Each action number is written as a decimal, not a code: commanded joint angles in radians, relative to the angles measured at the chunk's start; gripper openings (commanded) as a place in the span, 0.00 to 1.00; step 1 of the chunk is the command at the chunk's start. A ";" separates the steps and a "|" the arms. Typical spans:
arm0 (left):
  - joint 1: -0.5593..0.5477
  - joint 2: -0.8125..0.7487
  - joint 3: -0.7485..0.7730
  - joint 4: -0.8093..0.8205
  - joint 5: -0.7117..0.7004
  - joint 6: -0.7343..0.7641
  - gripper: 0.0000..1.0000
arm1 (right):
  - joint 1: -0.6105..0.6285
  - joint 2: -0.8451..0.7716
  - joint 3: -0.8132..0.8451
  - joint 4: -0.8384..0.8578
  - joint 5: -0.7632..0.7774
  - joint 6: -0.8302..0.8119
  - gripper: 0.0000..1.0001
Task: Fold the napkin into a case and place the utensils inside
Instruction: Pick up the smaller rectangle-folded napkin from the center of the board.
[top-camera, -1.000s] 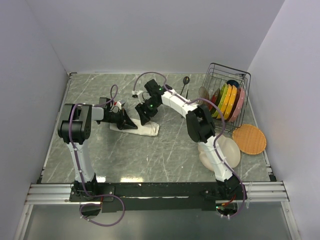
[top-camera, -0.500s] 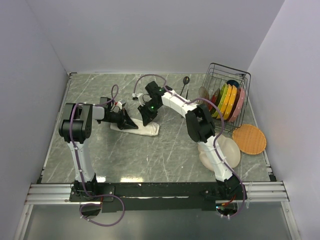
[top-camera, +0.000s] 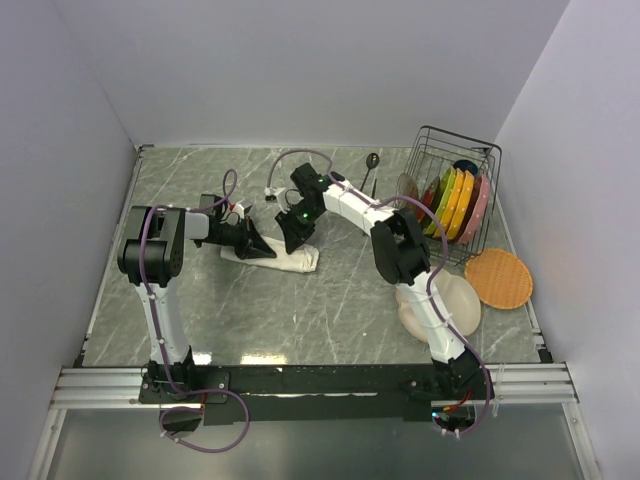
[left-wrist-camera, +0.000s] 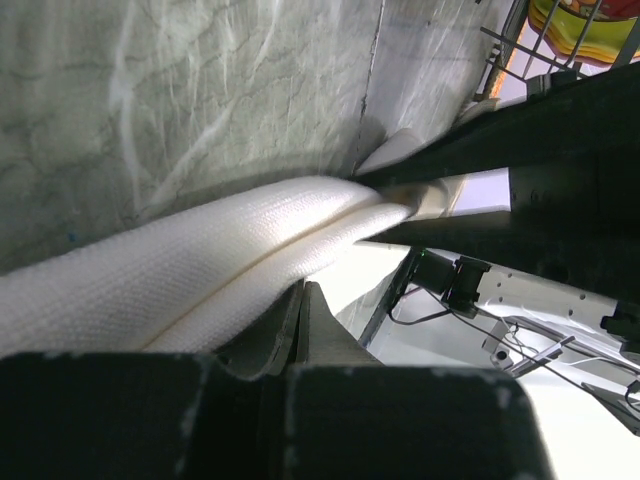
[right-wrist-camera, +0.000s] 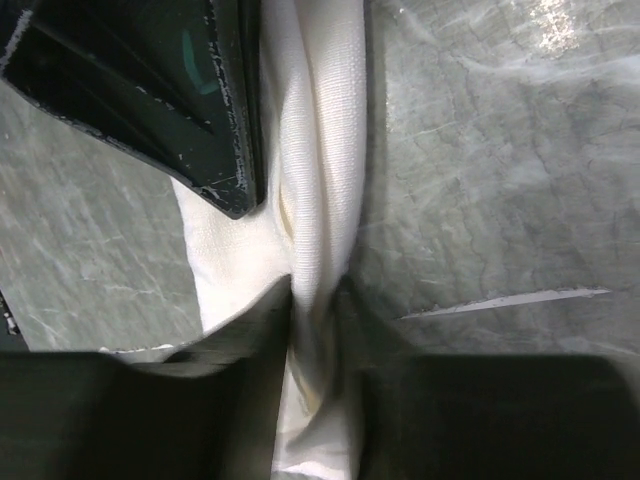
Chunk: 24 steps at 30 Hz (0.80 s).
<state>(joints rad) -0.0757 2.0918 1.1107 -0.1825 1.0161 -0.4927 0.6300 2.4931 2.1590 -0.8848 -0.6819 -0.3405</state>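
Note:
The napkin (top-camera: 292, 261) lies on the table as a narrow cream-white folded strip between my two grippers. My right gripper (top-camera: 291, 243) comes down on it from behind; in the right wrist view its fingers (right-wrist-camera: 262, 322) pinch a raised ridge of the napkin (right-wrist-camera: 318, 200) between them. My left gripper (top-camera: 263, 249) is at the strip's left part, shut with its fingers (left-wrist-camera: 312, 325) pressed together against the napkin (left-wrist-camera: 170, 270) and no cloth between them. Of the utensils, a dark spoon (top-camera: 371, 163) lies at the back of the table, apart from the cloth.
A wire rack (top-camera: 470, 150) with upright coloured plates stands at the back right. An orange plate (top-camera: 498, 277) and a beige plate (top-camera: 462, 300) lie in front of it. In the right wrist view, the left gripper's dark body (right-wrist-camera: 160, 90) is close beside the fold.
My right gripper has closed from wide onto the napkin's ridge. The left arm and the napkin's place on the table are unchanged.

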 joint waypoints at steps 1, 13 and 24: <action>-0.019 0.065 -0.017 -0.009 -0.215 0.045 0.01 | 0.004 0.027 0.012 -0.060 0.028 -0.015 0.17; 0.031 -0.134 -0.054 0.110 -0.110 -0.030 0.28 | 0.002 -0.148 -0.123 0.128 0.140 -0.003 0.00; 0.255 -0.352 0.000 -0.020 -0.093 -0.012 0.35 | 0.057 -0.368 -0.364 0.496 0.428 -0.115 0.00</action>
<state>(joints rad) 0.1158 1.8065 1.0744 -0.1440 0.9337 -0.5335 0.6483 2.2673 1.8721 -0.6247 -0.4122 -0.3737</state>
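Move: The folded napkin lies right under both hands. The left hand, shut at its middle, has the napkin's centre about 1 cm back and 1 cm below. From the right hand, half open over the far long edge, the centre is some 4 cm to the left, 1 cm back and 2 cm below. The fork lies roughly 17 cm to the right and 9 cm ahead of the right hand, the spoon equally far right but some 16 cm ahead. The napkin's far folded edge is pinched as the right fingers close on it, and the left fingers then part and let go. The left hand rises some 8 cm while swinging about 8 cm left and a little forward, clear of the napkin. Still pinching, the right hand dips slightly, then carries forward, up and right, about 4 cm in all, its wrist tilting some 20 degrees so the fingertips swing outward. ##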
